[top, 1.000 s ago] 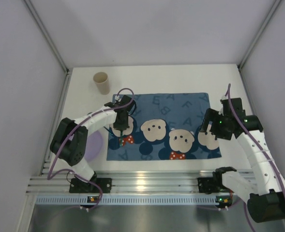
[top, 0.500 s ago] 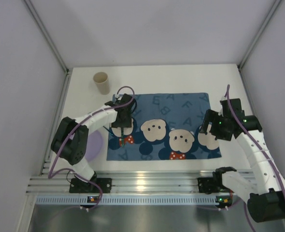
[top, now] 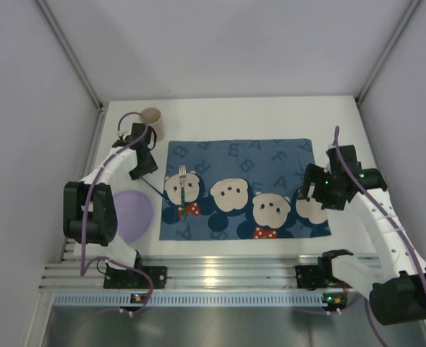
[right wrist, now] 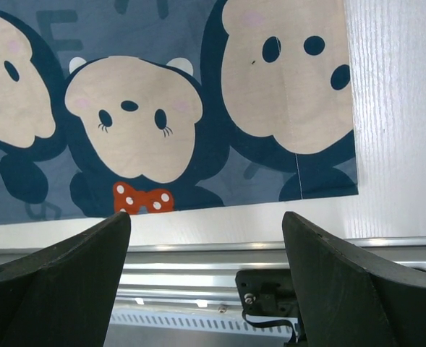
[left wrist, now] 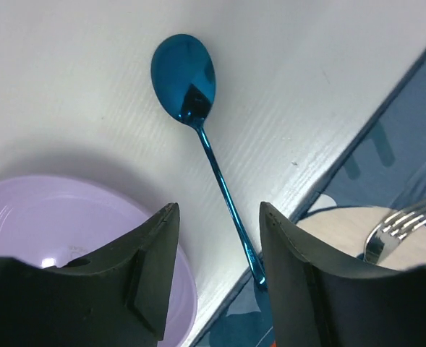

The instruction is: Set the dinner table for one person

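The white dinner table carries a blue cartoon-mouse placemat. A silver fork lies on the placemat's left part and also shows in the left wrist view. A blue spoon lies on the table, its handle end touching the placemat's left edge; in the top view the spoon is a thin dark line. A purple plate sits left of the placemat. My left gripper is open and empty above the spoon. My right gripper is open and empty over the placemat's right edge.
A tan paper cup stands at the back left, just behind my left gripper. The silver metal rail runs along the near edge, also seen in the right wrist view. Grey walls enclose the table on three sides.
My left gripper has left the fork lying on the placemat and swung back and to the left, toward the cup. The right arm has barely moved.
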Motion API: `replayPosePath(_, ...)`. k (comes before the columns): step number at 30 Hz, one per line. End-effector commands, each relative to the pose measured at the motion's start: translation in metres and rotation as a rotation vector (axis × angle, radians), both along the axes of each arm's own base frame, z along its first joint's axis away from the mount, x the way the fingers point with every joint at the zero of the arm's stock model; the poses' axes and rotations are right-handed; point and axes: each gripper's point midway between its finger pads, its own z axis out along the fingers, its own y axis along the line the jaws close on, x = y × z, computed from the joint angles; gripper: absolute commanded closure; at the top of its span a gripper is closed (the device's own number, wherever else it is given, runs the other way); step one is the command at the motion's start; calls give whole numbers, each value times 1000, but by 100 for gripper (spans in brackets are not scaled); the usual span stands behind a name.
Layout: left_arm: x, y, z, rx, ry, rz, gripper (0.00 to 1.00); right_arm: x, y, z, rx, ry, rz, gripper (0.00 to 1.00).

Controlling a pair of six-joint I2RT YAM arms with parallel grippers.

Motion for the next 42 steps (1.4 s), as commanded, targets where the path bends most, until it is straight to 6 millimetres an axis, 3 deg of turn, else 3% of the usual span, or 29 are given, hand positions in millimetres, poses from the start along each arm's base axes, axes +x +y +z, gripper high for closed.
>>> replayPosePath(1, -3, 4, -10, -29, 20, 44, 47, 11, 1, 9, -11, -44, 9, 14)
replayPosePath(13, 8, 22, -47, -7, 95, 118, 56, 12, -4, 4, -49, -7, 7, 14)
replayPosePath(16, 7, 25, -57, -4, 109, 118, 71, 11, -5, 3, -52, 1, 3, 14)
replayPosePath(18, 7, 26, -61, 1, 118, 111, 95, 11, -6, 3, -57, 6, 3, 14)
replayPosePath(20, 12, 30, -59, 26, 121, 99, 100, 12, -6, 3, -59, 11, 4, 14)
replayPosePath(23, 24, 38, -35, 84, 84, 84, 100, 16, -5, 7, -59, 6, 6, 14)
replayPosePath(27, 50, 39, 25, 124, -38, 65, 100, 19, -2, 11, -41, -5, 6, 14)
replayPosePath(28, 61, 36, 48, 126, -83, 58, 100, 19, -1, 12, -36, -4, 6, 14)
replayPosePath(31, 78, 8, 94, 128, -170, -1, 100, 22, 2, 21, -16, -31, 5, 14)
replayPosePath(34, 90, -57, 124, 28, -257, -117, 100, 20, 4, 29, -2, -43, -3, 13)
replayPosePath(35, 86, -97, 127, -11, -270, -199, 100, 21, 4, 34, 3, -58, -5, 14)
replayPosePath(37, 84, -152, 132, -101, -303, -270, 100, 18, 5, 40, 16, -69, -13, 13)
replayPosePath(38, 73, -196, 131, -142, -308, -357, 100, 16, 5, 45, 20, -81, -17, 13)
replayPosePath(40, 66, -259, 126, -253, -331, -472, 100, 12, 6, 50, 30, -85, -23, 13)
replayPosePath(41, 53, -298, 114, -292, -311, -552, 100, 9, 6, 55, 36, -93, -22, 13)
replayPosePath(42, 47, -333, 124, -391, -336, -609, 100, 7, 6, 58, 41, -95, -21, 13)
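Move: Nearly straight below the left hand lies the spoon, some 6 cm down, its middle about 1 cm back and 1 cm left. The plate sits some 13 cm back and 5 cm left; the fork lies about 6 cm back and 11 cm right, on the placemat, whose middle is some 29 cm right and 5 cm back. The cup stands about 12 cm ahead and 2 cm right. From the right hand the spoon is some 46 cm left, 12 cm ahead and 13 cm below. Sinking about 6 cm with a slight drift left, the left hand shuts its half-open fingers on the spoon's handle just below the bowl. It lifts the spoon up and forward, then swings fast to the right, over the placemat's far part, some 20 cm right of its start, turning clockwise and tilting its fingertips outward. The empty right hand dips slightly, then rises, staying open. ##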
